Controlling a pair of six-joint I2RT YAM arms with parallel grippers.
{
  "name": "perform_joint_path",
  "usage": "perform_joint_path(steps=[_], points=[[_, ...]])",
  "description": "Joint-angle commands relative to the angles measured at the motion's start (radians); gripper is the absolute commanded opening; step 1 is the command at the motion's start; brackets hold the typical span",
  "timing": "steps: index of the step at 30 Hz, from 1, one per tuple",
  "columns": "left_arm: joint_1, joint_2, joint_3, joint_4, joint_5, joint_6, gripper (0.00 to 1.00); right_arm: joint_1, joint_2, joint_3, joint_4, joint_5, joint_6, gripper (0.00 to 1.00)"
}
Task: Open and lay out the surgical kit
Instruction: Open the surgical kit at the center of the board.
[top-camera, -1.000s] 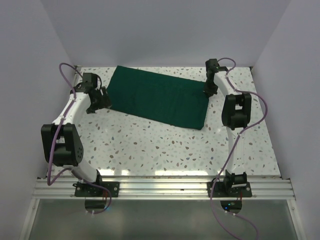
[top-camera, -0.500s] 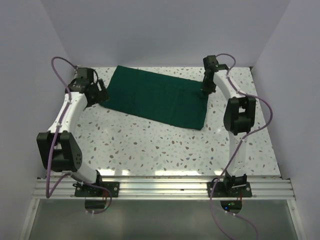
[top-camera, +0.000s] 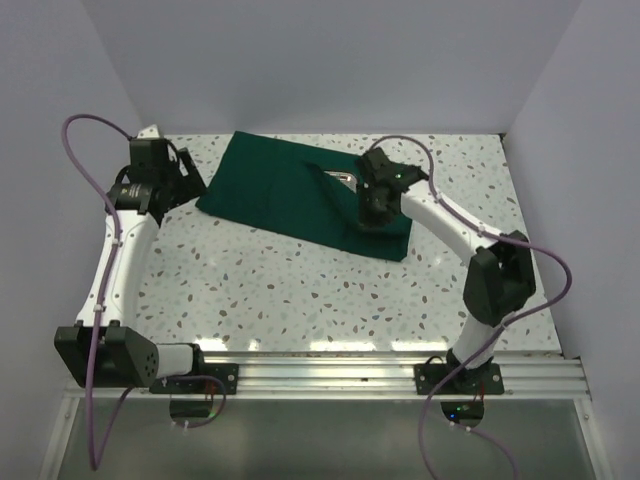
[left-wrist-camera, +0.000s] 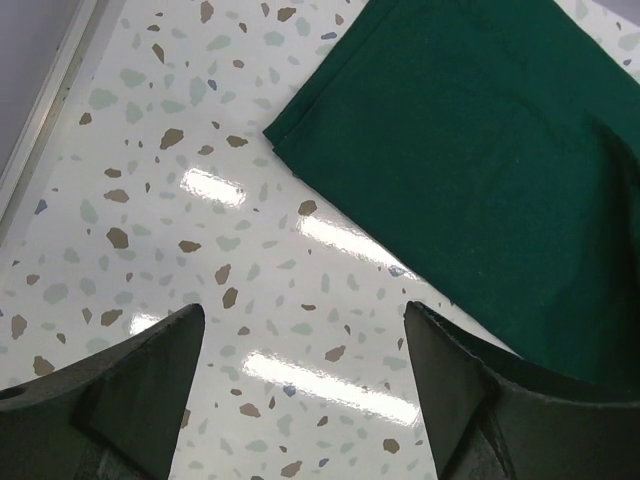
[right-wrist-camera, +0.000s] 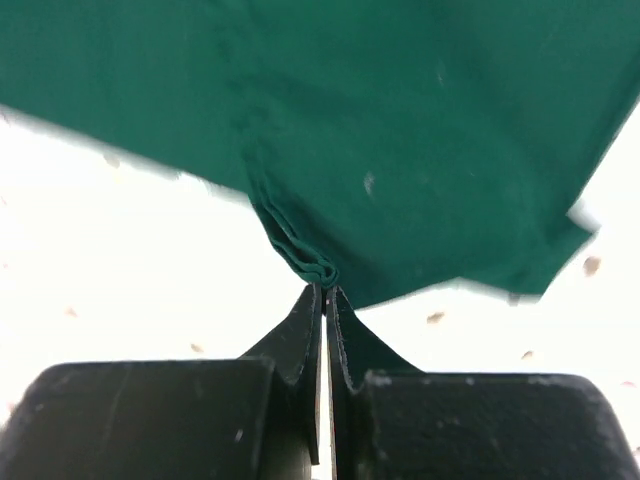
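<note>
The surgical kit is a dark green cloth wrap (top-camera: 270, 185) lying at the back of the speckled table. My right gripper (top-camera: 366, 208) is over its right half, shut on a bunched fold of the cloth (right-wrist-camera: 400, 130); the pinch shows at the fingertips (right-wrist-camera: 327, 288). That flap is lifted and folded leftward. A small shiny strip of the steel tray (top-camera: 343, 180) shows under it. My left gripper (top-camera: 187, 178) hangs just off the cloth's left edge, open and holding nothing (left-wrist-camera: 305, 310), with the cloth corner (left-wrist-camera: 480, 170) ahead of it. I see no instruments.
White walls close in the table at the back and on both sides. A metal rail (top-camera: 320, 375) carrying both arm bases runs along the near edge. Bare speckled tabletop (top-camera: 300, 290) lies between the cloth and the rail.
My right gripper has swung from the cloth's far right corner leftward over the wrap, pulling the flap with it. My left gripper has backed off to the left and opened a little wider.
</note>
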Motion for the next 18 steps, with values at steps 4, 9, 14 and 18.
perform_joint_path(steps=[4,9,14,18], points=[[-0.004,-0.106,0.010,-0.095,-0.037,-0.070,0.85,0.204,-0.408,-0.422,-0.014,-0.088,0.130,0.00],[-0.005,-0.155,0.038,-0.176,-0.062,-0.100,0.85,0.312,-0.834,-0.758,-0.085,-0.152,0.294,0.00],[-0.005,-0.253,0.030,-0.244,-0.068,-0.131,0.85,0.314,-1.056,-0.909,-0.184,-0.196,0.292,0.09],[-0.004,-0.316,0.006,-0.281,-0.065,-0.145,0.86,0.314,-1.093,-0.877,-0.290,-0.203,0.248,0.98]])
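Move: The right hand already pinches the corner of the cloth's upper layer; the place it is taken to, the table's front edge, lies about 31 cm back, 4 cm right and 11 cm below. The instrument tray, half bared, is some 14 cm ahead and 14 cm left, and the folded cloth's near right corner about 7 cm back and 11 cm right, both some 10 cm below. From the left hand that front-edge place is roughly 31 cm back, 50 cm right and 21 cm below. Keeping its pinch on the cloth corner, the right hand sweeps fast straight back towards the table's front edge, away from the tray, for some 29 cm in all, drifting right over the last third and sinking about 3 cm, its wrist rolling left side up; right at the end the fingers spring wide open and let go of the cloth. Meanwhile the left hand, open and empty, draws back about 8 cm and rises some 4 cm. ##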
